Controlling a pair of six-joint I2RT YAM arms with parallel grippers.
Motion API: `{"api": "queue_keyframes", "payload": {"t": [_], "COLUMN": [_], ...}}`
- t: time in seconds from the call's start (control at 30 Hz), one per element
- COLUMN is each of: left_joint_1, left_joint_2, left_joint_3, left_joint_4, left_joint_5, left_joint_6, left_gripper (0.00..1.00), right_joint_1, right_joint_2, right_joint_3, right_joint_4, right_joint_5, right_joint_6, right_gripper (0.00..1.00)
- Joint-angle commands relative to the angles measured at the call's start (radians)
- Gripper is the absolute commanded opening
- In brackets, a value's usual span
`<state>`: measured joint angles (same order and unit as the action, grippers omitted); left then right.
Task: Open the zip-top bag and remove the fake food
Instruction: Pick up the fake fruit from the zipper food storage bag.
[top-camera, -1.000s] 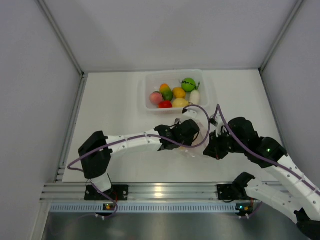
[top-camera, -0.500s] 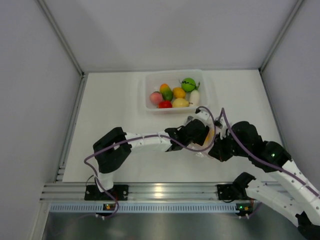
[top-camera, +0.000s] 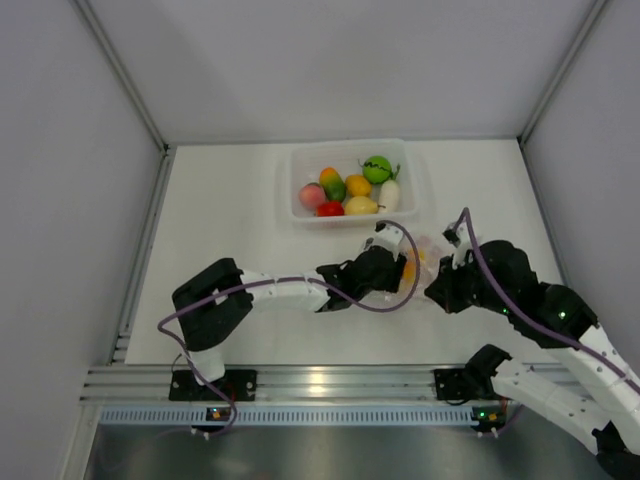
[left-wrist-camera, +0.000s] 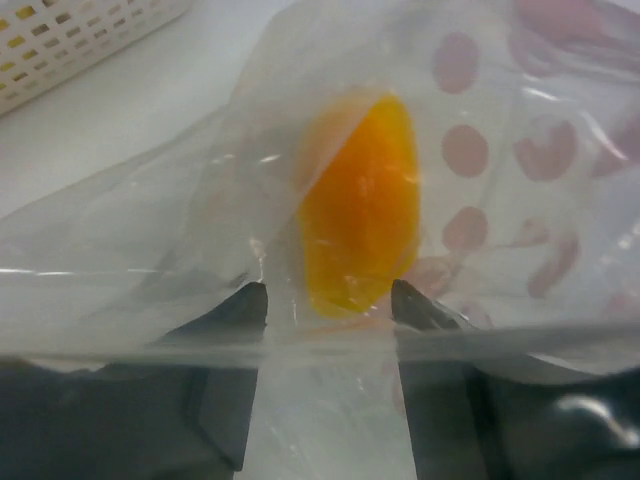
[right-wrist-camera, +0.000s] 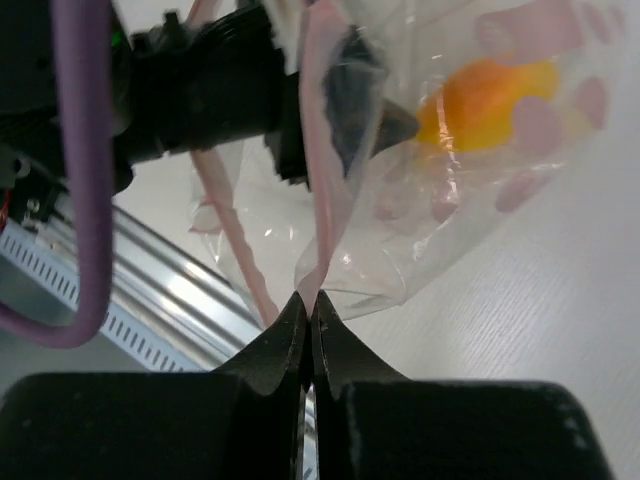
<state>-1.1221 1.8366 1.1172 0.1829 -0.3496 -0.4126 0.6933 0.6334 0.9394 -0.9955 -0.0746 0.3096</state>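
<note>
The clear zip-top bag (top-camera: 428, 252) hangs between my two grippers, its mouth toward the left arm. My right gripper (right-wrist-camera: 310, 300) is shut on the bag's pink zip strip (right-wrist-camera: 322, 150) and holds that edge up. My left gripper (left-wrist-camera: 330, 300) stands open, its dark fingertips (right-wrist-camera: 385, 122) reaching into the bag's mouth. An orange piece of fake food (left-wrist-camera: 360, 215) lies inside the bag just ahead of those fingertips, its near end level with them. In the right wrist view the orange piece (right-wrist-camera: 485, 100) sits deep in the bag.
A clear tub (top-camera: 292, 185) at the back centre holds several pieces of fake food (top-camera: 345, 187). A white latticed container wall (left-wrist-camera: 60, 40) shows at the upper left of the left wrist view. Grey walls enclose the table; an aluminium rail (top-camera: 320, 380) runs along the near edge.
My left gripper has pushed rightward toward the bag's mouth. My right arm has drawn right and back with the zip strip, pulling the bag with it.
</note>
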Motion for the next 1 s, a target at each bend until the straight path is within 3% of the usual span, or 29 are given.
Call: {"api": "queue_keyframes", "payload": {"t": [0.0, 0.07, 0.23, 0.57, 0.67, 0.8, 0.97], "left_joint_1": [0.022, 0.018, 0.013, 0.008, 0.008, 0.008, 0.007], "left_joint_2": [-0.131, -0.2, -0.342, -0.596, -0.59, -0.518, -0.366], "left_joint_3": [-0.077, -0.12, -0.189, -0.171, -0.134, -0.087, -0.028], "left_joint_4": [0.075, 0.07, -0.095, -0.505, -0.621, -0.628, -0.616], "left_joint_5": [0.012, -0.006, -0.048, -0.02, -0.074, -0.126, -0.346], "left_joint_6": [-0.087, -0.126, -0.255, -0.296, -0.281, -0.221, -0.192], "left_gripper": [0.53, 0.47, 0.3, 0.0, 0.0, 0.0, 0.0], "right_joint_1": [0.017, 0.018, 0.018, 0.018, 0.02, 0.023, 0.048], "right_joint_2": [-0.009, 0.006, 0.095, 0.273, 0.334, 0.344, 0.333], "right_joint_3": [0.143, 0.174, 0.237, 0.289, 0.3, 0.277, 0.248], "right_joint_4": [-0.019, 0.02, 0.044, -0.058, -0.112, -0.103, -0.12], "right_joint_5": [0.243, 0.259, 0.082, 0.098, 0.049, -0.016, -0.025], "right_joint_6": [0.034, 0.042, 0.023, -0.045, -0.096, -0.13, -0.141], "right_gripper": [0.0, 0.0, 0.0, 0.0, 0.0, 0.0, 0.0]}}
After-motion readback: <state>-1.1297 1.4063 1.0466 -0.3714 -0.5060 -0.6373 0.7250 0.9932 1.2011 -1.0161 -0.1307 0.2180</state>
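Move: The orange-yellow fruit lies in the clear bag just past the left gripper's open fingertips: about 3 cm ahead, 3 cm to the right and 4 cm below. The bag edge pinched in the right gripper is roughly 6 cm back, 6 cm to the right and 7 cm above the left hand. The tray's middle is some 22 cm ahead of that hand and 11 cm to its left. From the right gripper, the fruit is about 8 cm ahead, 2 cm left and 10 cm below. Bring the left gripper some 12 cm left with the bag, first lifting about 9 cm and drawing back about 6 cm while closing its half-open fingers fully, then sinking and easing forward a little. Keep the right fingers shut on the bag edge, going up and forward, then left and partly down again, to end about 5 cm left and 3 cm forward. ##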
